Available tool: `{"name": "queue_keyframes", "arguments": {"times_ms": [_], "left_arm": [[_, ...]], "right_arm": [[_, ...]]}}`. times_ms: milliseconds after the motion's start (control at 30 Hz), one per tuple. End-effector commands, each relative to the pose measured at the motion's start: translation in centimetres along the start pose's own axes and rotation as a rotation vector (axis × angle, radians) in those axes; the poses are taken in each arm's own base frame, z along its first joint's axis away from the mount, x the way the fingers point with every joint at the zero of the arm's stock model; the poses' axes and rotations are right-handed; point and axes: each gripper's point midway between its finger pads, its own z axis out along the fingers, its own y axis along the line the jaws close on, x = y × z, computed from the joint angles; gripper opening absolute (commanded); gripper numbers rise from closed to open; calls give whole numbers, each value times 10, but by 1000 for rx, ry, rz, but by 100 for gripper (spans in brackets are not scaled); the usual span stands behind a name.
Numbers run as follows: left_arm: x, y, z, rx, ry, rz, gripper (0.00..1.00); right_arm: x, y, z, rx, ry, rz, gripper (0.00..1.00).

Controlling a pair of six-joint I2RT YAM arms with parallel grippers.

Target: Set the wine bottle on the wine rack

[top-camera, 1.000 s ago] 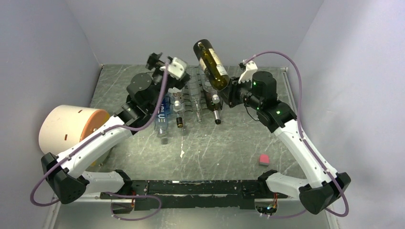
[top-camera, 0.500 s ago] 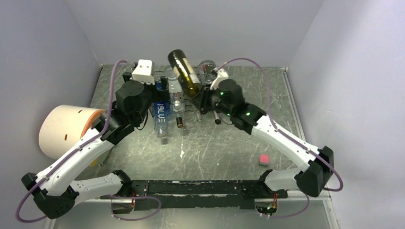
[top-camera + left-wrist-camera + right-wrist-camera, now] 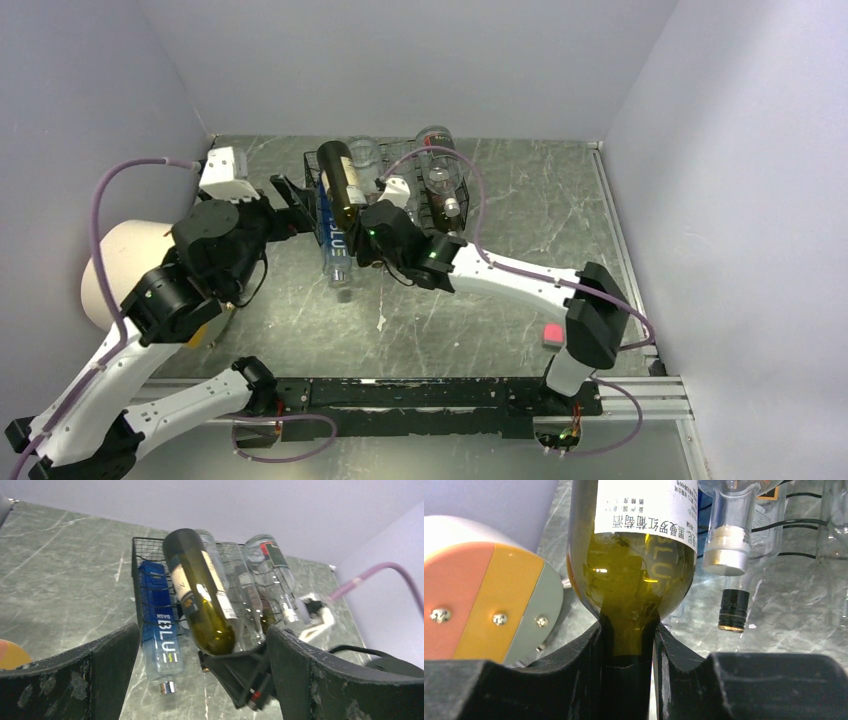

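Observation:
The wine bottle is dark green glass with a cream label. It slants base-up over the left part of the wine rack, a black wire frame at the back of the table. My right gripper is shut on its neck; the right wrist view shows the neck squeezed at the right gripper below the wine bottle. My left gripper stands open just left of the rack, holding nothing. From the left gripper the wine bottle and wine rack lie ahead. Whether the bottle rests on the wires is unclear.
A blue bottle lies in the rack's left slot, with clear bottles and a dark one further right, necks pointing forward. A cream cylinder with an orange, yellow and grey end stands at the left. A pink block lies front right.
The right arm has swung the wine bottle left and down, from high behind the rack to over its left part. The left arm has drawn back to the left, still open.

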Motion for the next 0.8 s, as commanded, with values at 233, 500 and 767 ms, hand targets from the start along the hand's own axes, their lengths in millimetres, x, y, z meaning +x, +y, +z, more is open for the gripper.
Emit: {"name": "queue_keyframes", "arguments": {"times_ms": [233, 500, 767], "left_arm": [[-30, -23, -46, 286, -59, 56, 99], [-19, -24, -42, 282, -11, 96, 99], [-14, -21, -37, 261, -13, 104, 99]], "right_arm": [[-61, 63, 21, -61, -236, 219, 0], [-42, 64, 49, -44, -208, 221, 0], [-29, 58, 81, 36, -201, 204, 0]]}}
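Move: The right hand holds the wine bottle by its neck, base pointing out over the rack. Its place, the rack's left upper slot, lies about 16 cm ahead, 9 cm left and 8 cm below. The blue bottle lies under that slot, its middle about 11 cm ahead, 9 cm left and 15 cm below the hand; the white-labelled clear bottle is about 17 cm ahead, 2 cm left and 8 cm down. The slot lies some 20 cm ahead of the open left hand, about straight out, and 25 cm below. Leftward, about 8 cm, and a little forward, the right hand carries the wine bottle over the rack towards its left upper slot, first nearly level, then sinking some 4 cm; it keeps its grip on the neck and turns slightly clockwise. The empty left hand backs off and rises about 4 cm, turning some 15 degrees clockwise, then settles slightly lower, fingers still wide open. ##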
